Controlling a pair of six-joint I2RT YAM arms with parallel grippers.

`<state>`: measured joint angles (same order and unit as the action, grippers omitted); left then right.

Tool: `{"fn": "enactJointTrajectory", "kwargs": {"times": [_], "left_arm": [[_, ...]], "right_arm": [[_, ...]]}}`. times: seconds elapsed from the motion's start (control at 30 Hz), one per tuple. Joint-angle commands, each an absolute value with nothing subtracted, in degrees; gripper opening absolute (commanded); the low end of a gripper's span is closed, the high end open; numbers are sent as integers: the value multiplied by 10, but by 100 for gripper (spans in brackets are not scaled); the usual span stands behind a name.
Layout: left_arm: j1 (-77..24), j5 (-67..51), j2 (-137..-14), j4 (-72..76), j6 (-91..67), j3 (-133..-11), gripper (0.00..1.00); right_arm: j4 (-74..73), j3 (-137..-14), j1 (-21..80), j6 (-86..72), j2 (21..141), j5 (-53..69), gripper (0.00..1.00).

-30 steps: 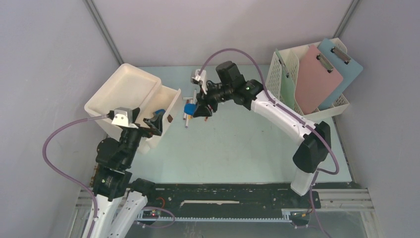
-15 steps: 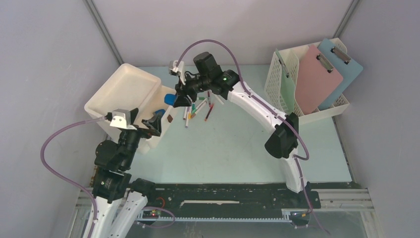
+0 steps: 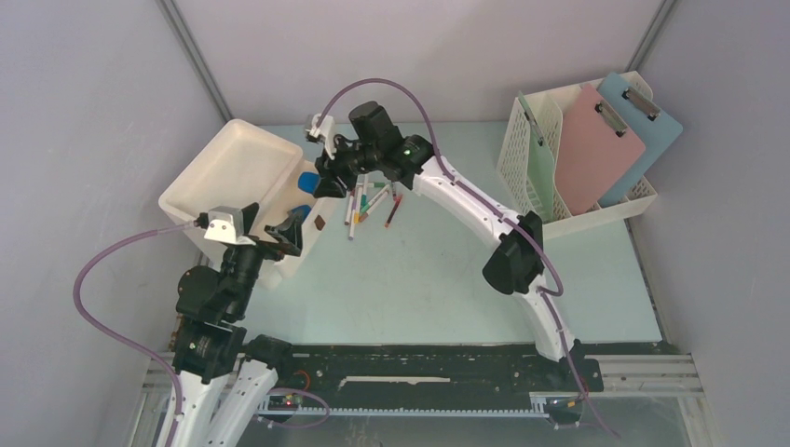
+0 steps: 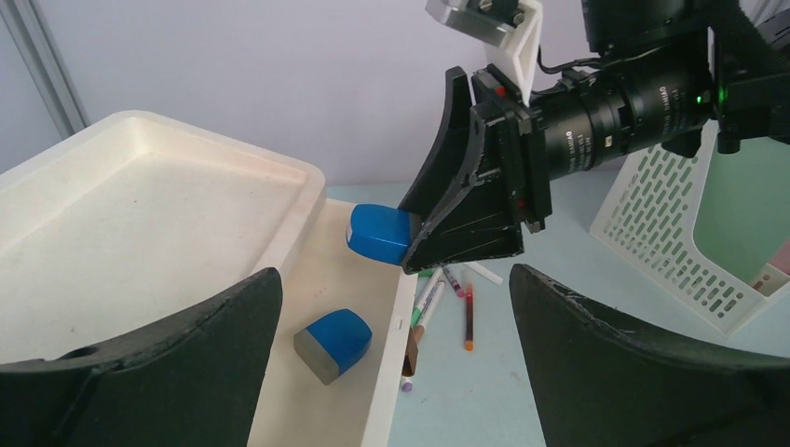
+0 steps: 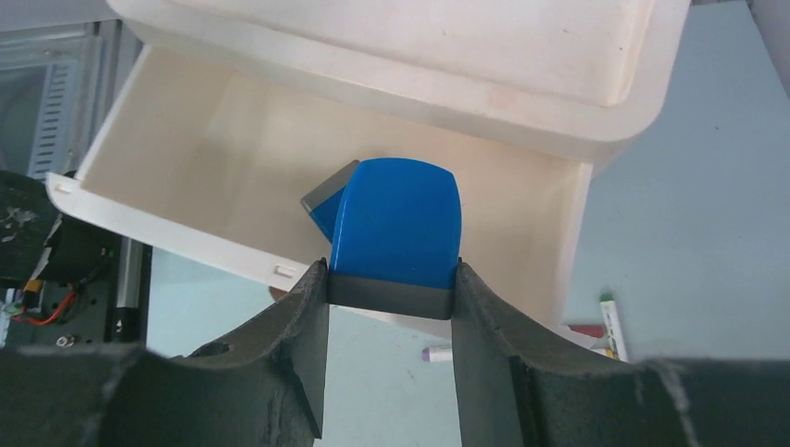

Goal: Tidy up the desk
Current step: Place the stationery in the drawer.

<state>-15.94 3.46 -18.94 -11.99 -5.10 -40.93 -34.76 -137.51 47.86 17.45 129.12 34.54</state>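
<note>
My right gripper (image 3: 321, 184) is shut on a blue block with a grey base (image 5: 396, 228), its fingers pinching the grey end. It holds the block over the right edge of the white bin's open drawer (image 3: 315, 212). A second blue-and-grey block (image 4: 333, 343) lies on the drawer floor (image 5: 214, 149). My left gripper (image 3: 289, 228) stands open and empty at the drawer's near end, looking along it. Several markers (image 3: 368, 205) lie in a loose bunch on the pale mint-green desk (image 3: 419, 270), just right of the drawer.
The white bin (image 3: 238, 168) has a shallow tray top at the back left. A white perforated file rack (image 3: 522, 140) at the back right holds a green folder, a pink clipboard (image 3: 596, 149) and a blue clipboard (image 3: 643, 121). Grey panels wall the desk.
My right arm has swung left with the blue block, from above the markers to over the open drawer. The left arm has hardly moved.
</note>
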Motion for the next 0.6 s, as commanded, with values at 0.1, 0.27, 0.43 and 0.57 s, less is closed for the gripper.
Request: {"fn": "enactJointTrajectory", "kwargs": {"times": [0.1,0.27,0.43,0.57], "left_arm": [[-154,41,-184,-103,-56,-403,100],[-154,40,-184,-103,-57,-403,100],[-154,39,-184,-103,-57,-403,100],[-154,40,-184,-103,-56,-403,100]], "right_arm": [[-315,-1405,485,158,1307,312,46],[-318,-1407,482,145,1300,321,62],[-325,-1409,479,132,1283,336,78],[-341,-1408,475,124,1266,354,92]]}}
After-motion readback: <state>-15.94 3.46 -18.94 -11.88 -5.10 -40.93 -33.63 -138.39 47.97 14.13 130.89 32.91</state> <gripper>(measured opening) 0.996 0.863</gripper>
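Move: My right hand still holds a blue block over the open drawer; the free floor I want for it lies about 4 cm to the left, 2 cm ahead and 7 cm below. The other blue block, already in the drawer, sits some 3 cm back, 5 cm left and 7 cm down, while the markers on the table are roughly 12 cm right, 4 cm ahead and 20 cm below. From my left hand that free spot is about 11 cm ahead, 4 cm right and 12 cm below. I sink my right hand about 1.5 cm, easing some 1 cm forward towards the free floor beside the first block. Then, nearly in place, I spread the fingers from half open to almost wide and let go of the blue block, rising by under a centimetre as they part. ##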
